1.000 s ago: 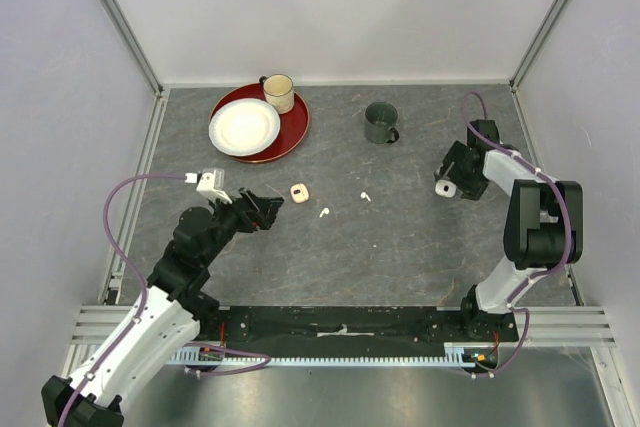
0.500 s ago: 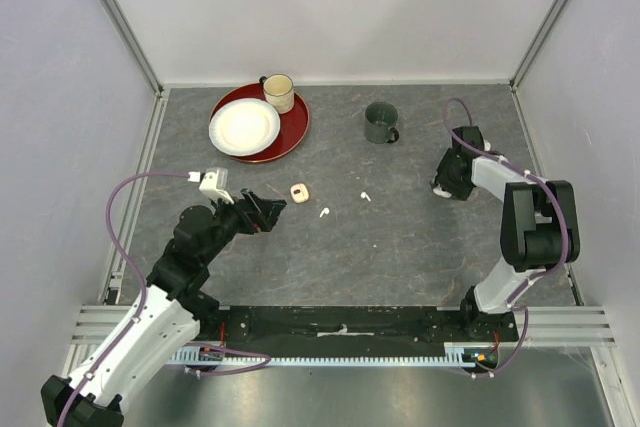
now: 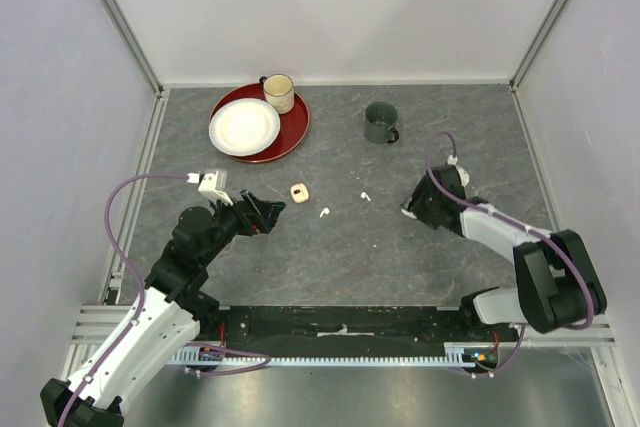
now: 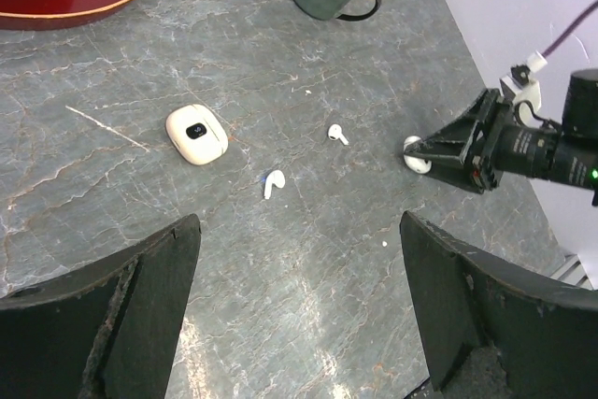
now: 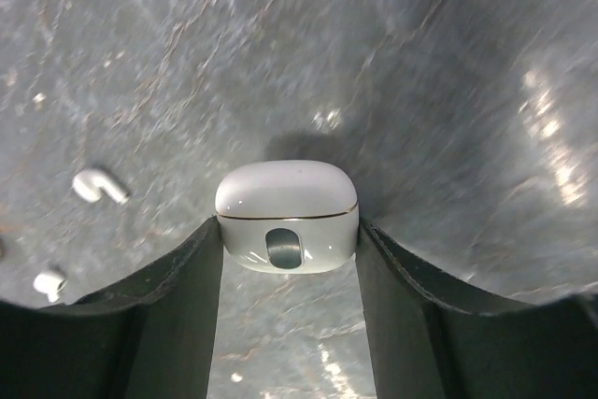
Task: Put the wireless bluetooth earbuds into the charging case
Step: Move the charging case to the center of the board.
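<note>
My right gripper [image 5: 288,242] is shut on a closed white charging case [image 5: 287,215], one finger on each side, held just above the table. From above, that gripper [image 3: 411,210] sits right of centre. Two white earbuds lie loose on the table: one [image 3: 324,212] near the middle, the other [image 3: 365,196] closer to the held case; both also show in the right wrist view, one earbud [image 5: 98,186] and the other [image 5: 49,282]. A closed peach case [image 3: 298,191] lies left of them. My left gripper [image 3: 268,211] hovers open and empty, short of the peach case [image 4: 196,134].
A dark green mug [image 3: 381,123] stands at the back centre. At the back left a red plate [image 3: 290,137] carries a white plate [image 3: 244,127] and a cream mug [image 3: 278,93]. Metal frame rails border the table.
My right gripper closed on the white case and carried it from the right side towards the table's middle, nearer the earbuds. The left arm has barely moved.
</note>
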You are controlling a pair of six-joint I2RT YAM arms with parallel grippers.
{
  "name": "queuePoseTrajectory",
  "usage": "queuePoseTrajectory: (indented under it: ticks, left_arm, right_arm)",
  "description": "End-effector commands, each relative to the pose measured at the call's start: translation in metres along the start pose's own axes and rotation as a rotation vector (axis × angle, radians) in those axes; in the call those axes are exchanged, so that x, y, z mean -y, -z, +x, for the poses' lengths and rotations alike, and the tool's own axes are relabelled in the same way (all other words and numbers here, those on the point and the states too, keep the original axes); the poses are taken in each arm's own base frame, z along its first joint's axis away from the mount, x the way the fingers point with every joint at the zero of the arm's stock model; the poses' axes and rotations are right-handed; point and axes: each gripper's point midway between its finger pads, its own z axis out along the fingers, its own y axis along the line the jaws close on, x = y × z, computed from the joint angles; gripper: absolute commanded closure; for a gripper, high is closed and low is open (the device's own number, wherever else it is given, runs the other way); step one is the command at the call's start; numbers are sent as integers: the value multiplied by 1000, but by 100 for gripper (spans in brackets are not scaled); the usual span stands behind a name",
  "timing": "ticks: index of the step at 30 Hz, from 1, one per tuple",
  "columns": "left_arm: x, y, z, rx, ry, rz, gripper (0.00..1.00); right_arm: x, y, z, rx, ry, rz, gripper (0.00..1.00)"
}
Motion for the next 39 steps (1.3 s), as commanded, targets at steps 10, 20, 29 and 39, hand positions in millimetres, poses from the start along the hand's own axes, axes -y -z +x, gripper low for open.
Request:
queuePoseTrajectory:
  ticks: [10, 20, 29, 39]
  left_arm:
    - [10, -3, -13, 16, 16, 16, 7]
    - [9, -4, -12, 8, 28, 11, 7]
    - [12, -2, -13, 5, 21, 22, 8]
    - [11, 0, -12, 8, 14, 20, 8]
  right_arm:
    - [2, 21, 68, -78, -117, 49, 39]
    - [18, 12, 76, -68, -34, 149, 29]
    - [-14, 27, 64, -64, 246, 17, 20]
    - [-7, 45, 42, 27, 257, 61, 5]
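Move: My right hand already holds the white charging case just off the table; the bare spot where it goes is about 5 cm to this hand's left and 4 cm back. The nearer earbud lies some 12 cm left and 4 cm ahead, the other earbud about 23 cm left and level with the hand, and the grey mug 7 cm left and 24 cm ahead. From my left hand, that bare spot is roughly 26 cm right, 3 cm ahead and 18 cm down. Keeping my pinch on the charging case, I carry it low across the table with my right hand, about 5 cm left and 4 cm back towards the board's middle. There I open the fingers wide to let go, then draw the hand up about 3 cm, also rightward and slightly back, turning it some 10 degrees counter-clockwise as it leaves. ##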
